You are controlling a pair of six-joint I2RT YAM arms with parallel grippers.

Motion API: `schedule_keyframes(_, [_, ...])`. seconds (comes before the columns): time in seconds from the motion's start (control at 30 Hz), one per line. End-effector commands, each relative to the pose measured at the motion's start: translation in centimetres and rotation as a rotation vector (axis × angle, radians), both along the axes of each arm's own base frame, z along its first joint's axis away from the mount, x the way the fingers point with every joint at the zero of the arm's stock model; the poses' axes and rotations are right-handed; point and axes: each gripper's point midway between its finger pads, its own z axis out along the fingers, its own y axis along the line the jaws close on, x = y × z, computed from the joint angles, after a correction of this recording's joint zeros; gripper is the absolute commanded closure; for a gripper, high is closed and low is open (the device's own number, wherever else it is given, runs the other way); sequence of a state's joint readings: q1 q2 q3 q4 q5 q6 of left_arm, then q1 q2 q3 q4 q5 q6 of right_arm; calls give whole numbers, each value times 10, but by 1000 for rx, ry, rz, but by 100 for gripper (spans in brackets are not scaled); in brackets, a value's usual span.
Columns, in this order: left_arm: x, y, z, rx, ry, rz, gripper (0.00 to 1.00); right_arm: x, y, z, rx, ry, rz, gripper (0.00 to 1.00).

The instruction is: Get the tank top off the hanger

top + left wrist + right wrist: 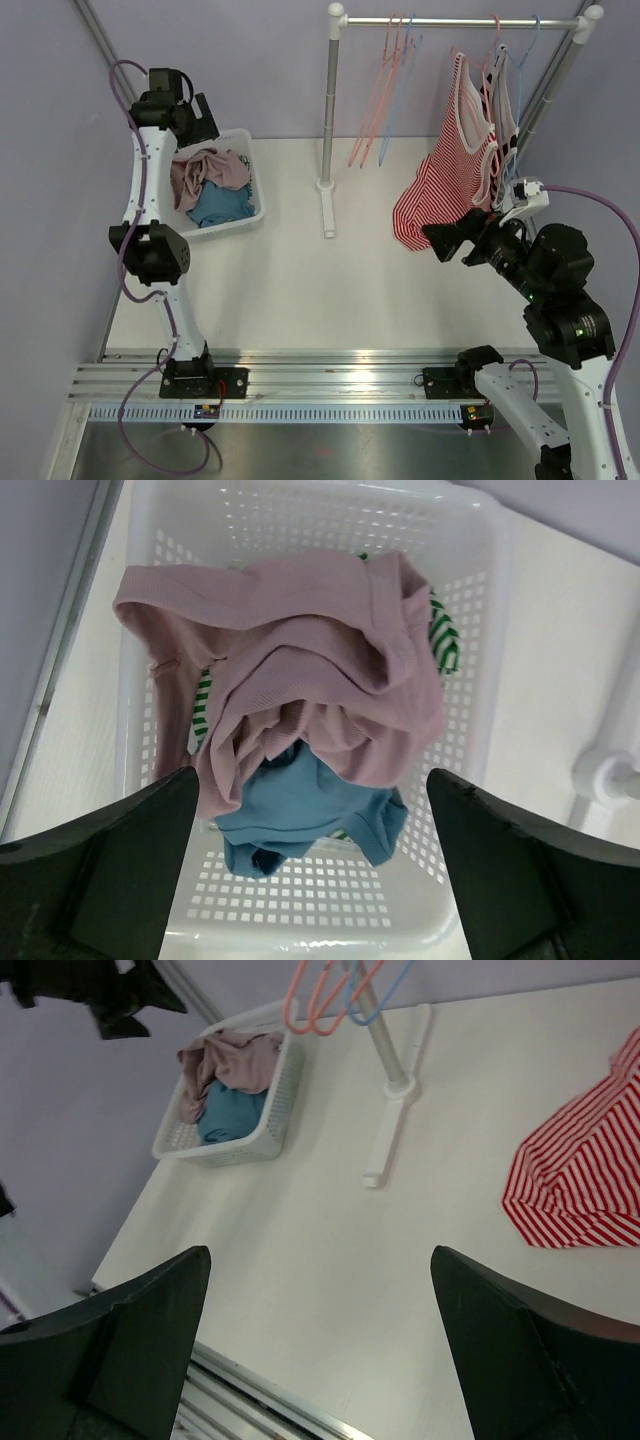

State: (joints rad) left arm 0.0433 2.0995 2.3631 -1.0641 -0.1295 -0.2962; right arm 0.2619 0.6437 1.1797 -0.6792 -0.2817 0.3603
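Observation:
A red-and-white striped tank top [450, 190] hangs from a pink hanger [494, 55] at the right end of the rail; its lower hem [580, 1180] shows in the right wrist view. My right gripper [445, 238] is just below and in front of that hem, open [320, 1255], with nothing between its fingers. My left gripper [205, 120] hovers over the white basket [255, 190] at the far left, open [312, 780] and empty, above a pink garment [320, 670] and a blue one [300, 810].
The clothes rack's upright pole [330, 110] and foot stand at the table's middle back. Empty pink and blue hangers [385, 100] hang from the rail [460, 20]. A second, pale garment [507, 110] hangs behind the striped top. Purple walls close in at left and back.

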Motion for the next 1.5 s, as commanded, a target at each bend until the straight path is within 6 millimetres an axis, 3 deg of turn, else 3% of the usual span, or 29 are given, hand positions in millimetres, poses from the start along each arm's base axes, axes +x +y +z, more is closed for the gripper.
schedule_keyframes(0.0, [-41, -29, 137, -74, -318, -101, 1, 14, -28, 21, -1, -42, -183, 1])
schedule_keyframes(0.03, [-49, -33, 146, -73, -336, -110, 1, 15, -29, 24, -5, -48, -193, 0])
schedule_keyframes(0.07, [-71, -45, 172, -76, -392, -156, 1, 18, -32, 31, -9, -58, -212, 1])
schedule_keyframes(0.13, [-92, -60, 189, -62, -421, -196, 1, 22, -35, 36, -32, -70, -225, 0])
schedule_keyframes(0.17, [-116, -72, 201, -55, -441, -236, 1, 25, -36, 42, -42, -80, -231, 1])
schedule_keyframes(0.23, [-139, -75, 204, -35, -446, -234, 1, 31, -41, 46, -75, -87, -260, 0])
schedule_keyframes(0.27, [-146, -84, 188, -35, -408, -255, 1, 39, -49, 53, -91, -91, -308, 0])
schedule_keyframes(0.3, [-172, -81, 198, -24, -450, -250, 1, 43, -54, 51, -114, -71, -336, 1])
schedule_keyframes(0.33, [-182, -88, 193, -30, -450, -263, 1, 54, -60, 57, -148, -64, -376, 1])
schedule_keyframes(0.37, [-184, -90, 162, -25, -391, -264, 1, 59, -63, 56, -173, -50, -394, 0])
schedule_keyframes(0.4, [-208, -86, 171, -21, -444, -256, 1, 64, -65, 55, -197, -35, -406, 2])
schedule_keyframes(0.43, [-216, -92, 163, -25, -444, -270, 1, 75, -68, 51, -222, -16, -432, 3])
schedule_keyframes(0.53, [-244, -89, 127, -25, -434, -255, 1, 98, -73, 61, -272, -34, -476, 13])
schedule_keyframes(0.57, [-248, -90, 123, -32, -454, -254, 1, 104, -74, 63, -293, -35, -486, 16])
schedule_keyframes(0.6, [-252, -90, 95, -23, -407, -258, 1, 110, -76, 64, -325, -40, -494, 19])
schedule_keyframes(0.63, [-264, -88, 102, -40, -468, -258, 1, 121, -82, 68, -347, -36, -539, 23])
schedule_keyframes(0.8, [-287, -91, 66, -73, -500, -305, 1, 163, -92, 71, -462, -23, -570, 25])
schedule_keyframes(0.83, [-291, -91, 53, -79, -487, -312, 1, 179, -96, 69, -476, -6, -578, 24])
schedule_keyframes(1.03, [-294, -94, 4, -64, -406, -345, 1, 232, -112, 63, -582, 51, -570, 21])
schedule_keyframes(1.17, [-296, -93, 3, -66, -420, -335, 1, 250, -120, 62, -616, 58, -561, 21])
schedule_keyframes(1.2, [-296, -92, 3, -64, -419, -331, 1, 261, -117, 50, -615, 82, -524, 23])
schedule_keyframes(1.23, [-296, -91, 2, -64, -415, -327, 1, 264, -118, 56, -603, 71, -521, 26])
schedule_keyframes(1.3, [-296, -94, 0, -69, -409, -338, 1, 274, -119, 43, -599, 107, -488, 31])
schedule_keyframes(1.37, [-296, -94, -1, -71, -408, -338, 1, 278, -120, 45, -579, 104, -476, 40])
schedule_keyframes(1.4, [-296, -94, 0, -72, -411, -341, 1, 281, -118, 43, -562, 106, -456, 50])
schedule_keyframes(1.47, [-296, -97, 0, -80, -413, -353, 1, 283, -115, 42, -544, 107, -434, 56])
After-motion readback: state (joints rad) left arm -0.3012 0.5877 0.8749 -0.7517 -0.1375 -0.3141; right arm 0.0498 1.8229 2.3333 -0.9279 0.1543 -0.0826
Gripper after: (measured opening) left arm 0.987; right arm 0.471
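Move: The red-striped tank top on its pink hanger hangs about 27 cm ahead of the right hand and 9 cm to its right, its middle some 12 cm lower. A black-striped top hangs just beyond it, about 31 cm ahead of that hand and 16 cm right; the empty hangers are roughly 30 cm ahead and 10 cm left, near hand height. From the left hand, the red-striped top is some 63 cm right and 6 cm back, about level in height. The red-striped tank top is approached by the right hand, which reaches forward some 28 cm and 12 cm right, slightly up overall, turning clockwise and rolling its left side down about 30 degrees. Its fingers half close around the hanger and shirt edge; contact can't be made out. The left hand, open, leaves the basket, arcing up and back, then down, ending 30 cm back and 9 cm right. ##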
